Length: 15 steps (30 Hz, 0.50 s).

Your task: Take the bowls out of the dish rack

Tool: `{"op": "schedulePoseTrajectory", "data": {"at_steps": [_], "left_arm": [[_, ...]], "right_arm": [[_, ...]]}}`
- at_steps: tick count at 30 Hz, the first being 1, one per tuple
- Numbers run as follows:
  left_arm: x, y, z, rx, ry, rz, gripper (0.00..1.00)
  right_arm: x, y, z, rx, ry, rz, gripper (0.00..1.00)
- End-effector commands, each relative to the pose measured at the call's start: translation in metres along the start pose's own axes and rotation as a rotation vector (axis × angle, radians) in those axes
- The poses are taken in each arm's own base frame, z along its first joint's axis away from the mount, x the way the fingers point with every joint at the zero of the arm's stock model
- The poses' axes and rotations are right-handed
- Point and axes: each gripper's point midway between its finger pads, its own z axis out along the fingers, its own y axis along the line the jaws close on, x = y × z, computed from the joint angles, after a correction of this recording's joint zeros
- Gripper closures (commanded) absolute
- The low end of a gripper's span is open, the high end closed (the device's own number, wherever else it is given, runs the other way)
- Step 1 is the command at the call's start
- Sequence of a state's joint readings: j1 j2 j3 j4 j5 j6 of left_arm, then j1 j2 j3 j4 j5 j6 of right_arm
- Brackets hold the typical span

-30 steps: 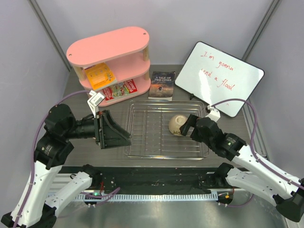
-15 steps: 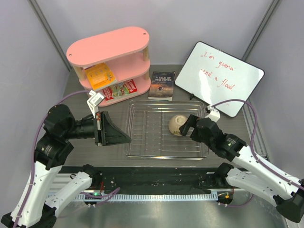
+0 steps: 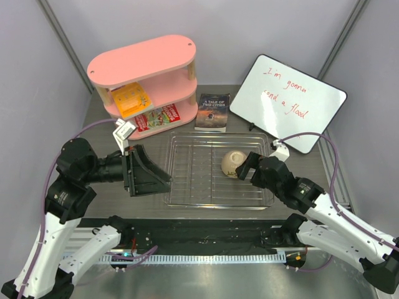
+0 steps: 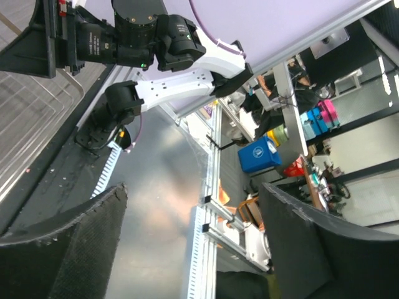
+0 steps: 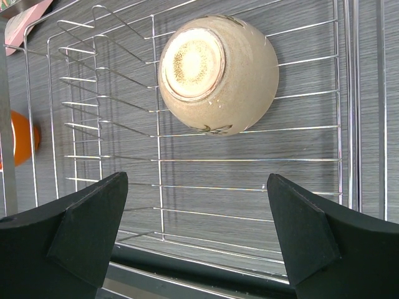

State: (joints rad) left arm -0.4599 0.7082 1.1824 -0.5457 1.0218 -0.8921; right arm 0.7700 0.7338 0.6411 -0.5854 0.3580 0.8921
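The silver wire dish rack (image 3: pixel 193 174) lies in the middle of the table. One beige-tan bowl (image 3: pixel 232 163) rests upside down in the rack's right half, its foot ring facing the right wrist camera (image 5: pixel 218 75). My right gripper (image 3: pixel 244 167) hovers just right of that bowl, open and apart from it (image 5: pixel 198 230). An orange bowl (image 5: pixel 15 137) shows at the left edge of the right wrist view, beyond the rack's wires. My left gripper (image 3: pixel 159 175) hangs at the rack's left end, open and empty (image 4: pixel 193 243), aimed across at the right arm.
A pink oval shelf unit (image 3: pixel 146 75) with packets stands at the back left. A book (image 3: pixel 213 112) lies behind the rack, and a whiteboard (image 3: pixel 287 103) leans at the back right. The table's near edge carries the black rail with the arm bases (image 3: pixel 206 237).
The left gripper's jaws closed half a second ago and stand open again now. The right gripper has stayed still at the bowl's right side. The bowl has not moved.
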Motion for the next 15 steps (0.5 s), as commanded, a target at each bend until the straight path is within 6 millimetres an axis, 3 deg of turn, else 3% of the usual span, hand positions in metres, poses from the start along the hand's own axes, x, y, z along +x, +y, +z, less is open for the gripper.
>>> {"op": "schedulePoseTrajectory", "data": {"at_steps": [1,5,15], "left_arm": [[-0.007,-0.019,-0.003,0.067,-0.035,0.058,0.09],[-0.01,-0.031,-0.003,0.128,-0.051,0.055,0.0],[-0.012,-0.038,-0.004,0.142,-0.051,0.073,0.0]], "right_arm": [[-0.006,0.006,0.0,-0.023,-0.02,0.004,0.0],[-0.006,0.005,0.0,-0.024,-0.024,0.002,0.0],[-0.009,0.008,-0.001,-0.028,-0.028,-0.005,0.0]]}}
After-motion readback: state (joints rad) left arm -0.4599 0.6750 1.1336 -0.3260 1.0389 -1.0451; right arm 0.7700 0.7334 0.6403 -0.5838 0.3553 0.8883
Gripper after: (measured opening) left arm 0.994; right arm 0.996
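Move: The beige bowl, last in the dish rack, lies about 23 cm ahead of the empty left gripper, some 19 cm to its right and 35 cm below. The rack's middle is roughly 5 cm left of the bowl and 2 cm nearer; the book lies about 20 cm beyond the bowl and 8 cm left of it. From the right hand, the bowl is some 9 cm ahead, 4 cm left and 7 cm below. Spread the left gripper's part-open, empty fingers fully wide while raising the hand about 2.5 cm almost straight up, a little farther above the rack and bowl. Let the wrist tip so that the rightward-pointing fingertips lift some 5 degrees. Touch nothing. ##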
